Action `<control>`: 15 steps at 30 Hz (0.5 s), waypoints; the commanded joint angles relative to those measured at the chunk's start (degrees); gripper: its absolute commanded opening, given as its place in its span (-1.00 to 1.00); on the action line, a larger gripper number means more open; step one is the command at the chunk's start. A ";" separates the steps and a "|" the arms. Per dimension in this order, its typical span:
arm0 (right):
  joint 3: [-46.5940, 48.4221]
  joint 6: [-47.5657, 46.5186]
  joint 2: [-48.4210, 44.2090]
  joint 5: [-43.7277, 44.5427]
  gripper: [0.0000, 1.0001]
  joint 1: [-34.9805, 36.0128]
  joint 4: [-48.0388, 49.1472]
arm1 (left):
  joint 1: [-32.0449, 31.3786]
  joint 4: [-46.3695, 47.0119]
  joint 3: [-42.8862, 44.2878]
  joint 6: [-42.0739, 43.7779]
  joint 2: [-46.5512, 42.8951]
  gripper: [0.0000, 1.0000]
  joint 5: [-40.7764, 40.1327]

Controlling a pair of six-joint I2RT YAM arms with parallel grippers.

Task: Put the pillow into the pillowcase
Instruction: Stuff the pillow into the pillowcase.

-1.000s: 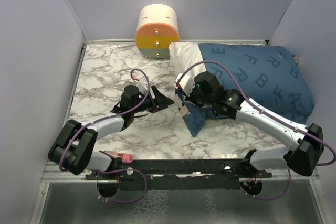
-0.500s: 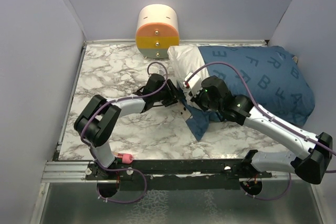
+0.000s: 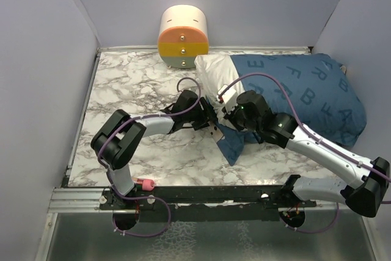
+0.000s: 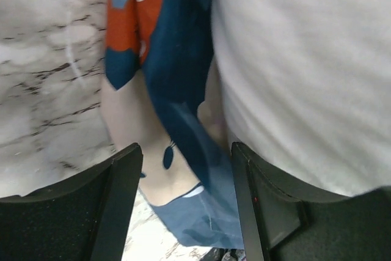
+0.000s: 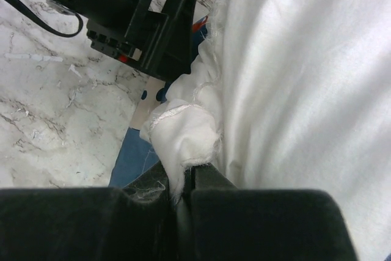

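The white pillow (image 3: 211,70) lies at the back right, most of it inside the blue lettered pillowcase (image 3: 305,90), its left end sticking out. My right gripper (image 5: 188,178) is shut on a pinch of the pillow's corner (image 5: 183,123); from above it sits at the case's mouth (image 3: 227,107). My left gripper (image 4: 186,157) is open, its fingers (image 4: 122,200) either side of the pillowcase's loose lower edge (image 4: 177,108), which shows a red polka-dot bow. The pillow (image 4: 305,71) bulges just right of that edge. From above, the left gripper (image 3: 209,118) is against the case's opening.
A cream-and-orange cylinder (image 3: 183,36) stands at the back wall, just left of the pillow. Grey walls close in the marble table (image 3: 122,90) on the left, back and right. A small pink object (image 3: 145,183) sits on the front rail.
My left arm has swung right from mid-table to the pillowcase's opening. The right gripper, still pinching the pillow corner, has shifted slightly right, and the pillow's exposed end has bunched up.
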 commanded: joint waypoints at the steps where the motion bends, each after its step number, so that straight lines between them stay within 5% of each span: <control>1: -0.06 1.23 -3.54 3.28 -0.99 -0.52 1.98 | -1.76 2.70 2.36 -2.60 2.80 0.28 -0.33; 7: -0.93 1.35 -4.12 3.62 -0.99 -0.52 1.71 | -2.84 4.55 4.11 -3.70 7.20 0.20 0.98; 8: -1.07 1.32 -4.12 3.89 -0.99 -0.55 1.71 | -2.99 4.73 4.61 -3.66 7.93 0.08 1.23; 11: -0.97 2.13 -2.61 5.93 -0.99 -0.57 -0.36 | -3.11 6.48 4.42 -3.13 7.32 -0.76 1.38; 15: 0.03 4.04 1.12 8.41 -0.99 -1.23 -5.47 | -2.96 5.31 0.82 1.31 -0.16 -0.98 0.14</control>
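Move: The blue pillowcase fold by its printed edge lies just off the left fingertips, level ahead, about 3 cm right and 2 cm down. The pillow's bare white end is centred some 11 cm ahead and 3 cm right; its bunched corner, pinched by the right gripper, is about 7 cm right, 2 cm back and 5 cm higher. From the right hand the fold lies about 2 cm ahead, 4 cm left and 7 cm below. The left hand slides about 3 cm right, dipping 2 cm, and closes its fingers on the blue pillowcase fold. ##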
